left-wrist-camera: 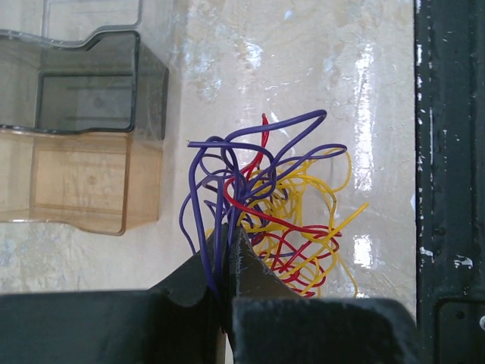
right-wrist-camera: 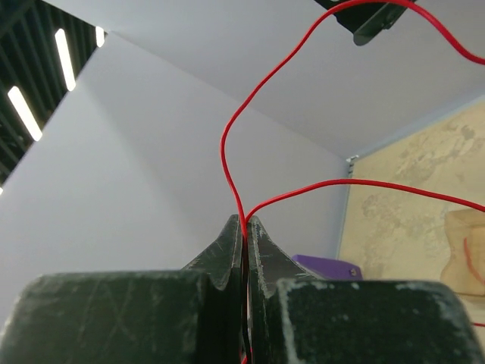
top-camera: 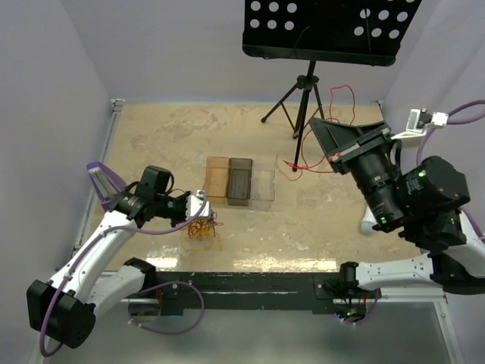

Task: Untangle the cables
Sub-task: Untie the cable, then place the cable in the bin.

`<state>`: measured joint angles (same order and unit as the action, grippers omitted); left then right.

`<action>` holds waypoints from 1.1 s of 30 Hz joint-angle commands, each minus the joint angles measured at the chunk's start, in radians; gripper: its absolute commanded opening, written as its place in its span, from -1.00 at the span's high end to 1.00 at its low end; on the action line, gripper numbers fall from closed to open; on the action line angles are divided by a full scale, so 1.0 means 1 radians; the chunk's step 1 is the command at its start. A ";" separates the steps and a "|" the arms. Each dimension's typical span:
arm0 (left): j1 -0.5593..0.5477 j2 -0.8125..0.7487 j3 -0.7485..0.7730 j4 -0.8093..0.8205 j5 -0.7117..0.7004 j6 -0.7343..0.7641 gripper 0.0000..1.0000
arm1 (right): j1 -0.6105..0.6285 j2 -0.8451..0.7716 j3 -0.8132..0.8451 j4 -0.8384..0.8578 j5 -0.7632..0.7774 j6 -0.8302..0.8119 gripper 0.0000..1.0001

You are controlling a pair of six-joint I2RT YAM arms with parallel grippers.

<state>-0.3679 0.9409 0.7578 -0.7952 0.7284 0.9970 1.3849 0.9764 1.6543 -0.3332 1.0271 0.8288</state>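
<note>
The cables (left-wrist-camera: 295, 205) lie as a small tangle of purple, red and yellow wires on the tabletop; in the top view this tangle (top-camera: 201, 229) sits just in front of my left gripper (top-camera: 198, 208). My left gripper (left-wrist-camera: 229, 232) is shut on several purple wires (left-wrist-camera: 198, 189) at the tangle's left side. My right gripper (right-wrist-camera: 245, 221) is raised above the table and is shut on a single red wire (right-wrist-camera: 235, 121). In the top view the right gripper (top-camera: 317, 123) holds this red wire (top-camera: 342, 89) up, and the wire trails down to the table.
Three small bins stand side by side mid-table: amber (top-camera: 217, 178), dark grey (top-camera: 240, 180) and clear (top-camera: 263, 184). A tripod (top-camera: 305, 95) with a black perforated plate (top-camera: 326, 26) stands at the back. A black rail (top-camera: 250, 284) runs along the near edge.
</note>
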 commanded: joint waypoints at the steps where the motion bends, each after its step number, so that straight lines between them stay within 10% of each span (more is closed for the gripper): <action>1: 0.001 0.044 0.107 -0.008 -0.061 -0.023 1.00 | 0.002 0.060 -0.030 -0.049 0.034 -0.002 1.00; 5: 0.001 0.082 0.111 -0.091 -0.075 0.035 0.99 | -0.024 0.145 -0.024 -0.075 0.018 -0.013 1.00; 14: 0.003 -0.046 0.031 -0.007 -0.087 -0.055 -0.06 | -0.293 0.252 -0.083 0.006 -0.228 -0.129 1.00; 33: 0.003 -0.067 0.141 0.021 -0.060 -0.187 -0.12 | -0.465 0.407 -0.252 0.166 -0.243 -0.255 1.00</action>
<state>-0.3676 0.8913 0.8330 -0.8112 0.6388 0.8547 0.9382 1.3819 1.4265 -0.2455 0.7673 0.6098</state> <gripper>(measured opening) 0.556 0.014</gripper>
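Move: The right hand holds the red cable high up; the clear box lies about 16 cm ahead of it, 8 cm to its left and some 54 cm below, with the grey box 7 cm left of the clear one and the amber box 7 cm beyond that. The tangle, its purple loops pinched in the left fingers, is about 2 cm back, 3 cm to the right and 11 cm below the left hand; the amber box is some 15 cm ahead of that hand, 4 cm right. Keeping the red cable pinched in its shut fingers, the right arm swings it down about 20 cm and forward some 16 cm, going left mostly early on, until the hand is high over the clear box, while the wrist rolls some 40 degrees with its left side dropping. Meanwhile the left hand nudges a little forward, opens its fingers to about half to let go of the purple loops, eases back, then lifts a couple of centimetres clear, turning slightly counter-clockwise. ##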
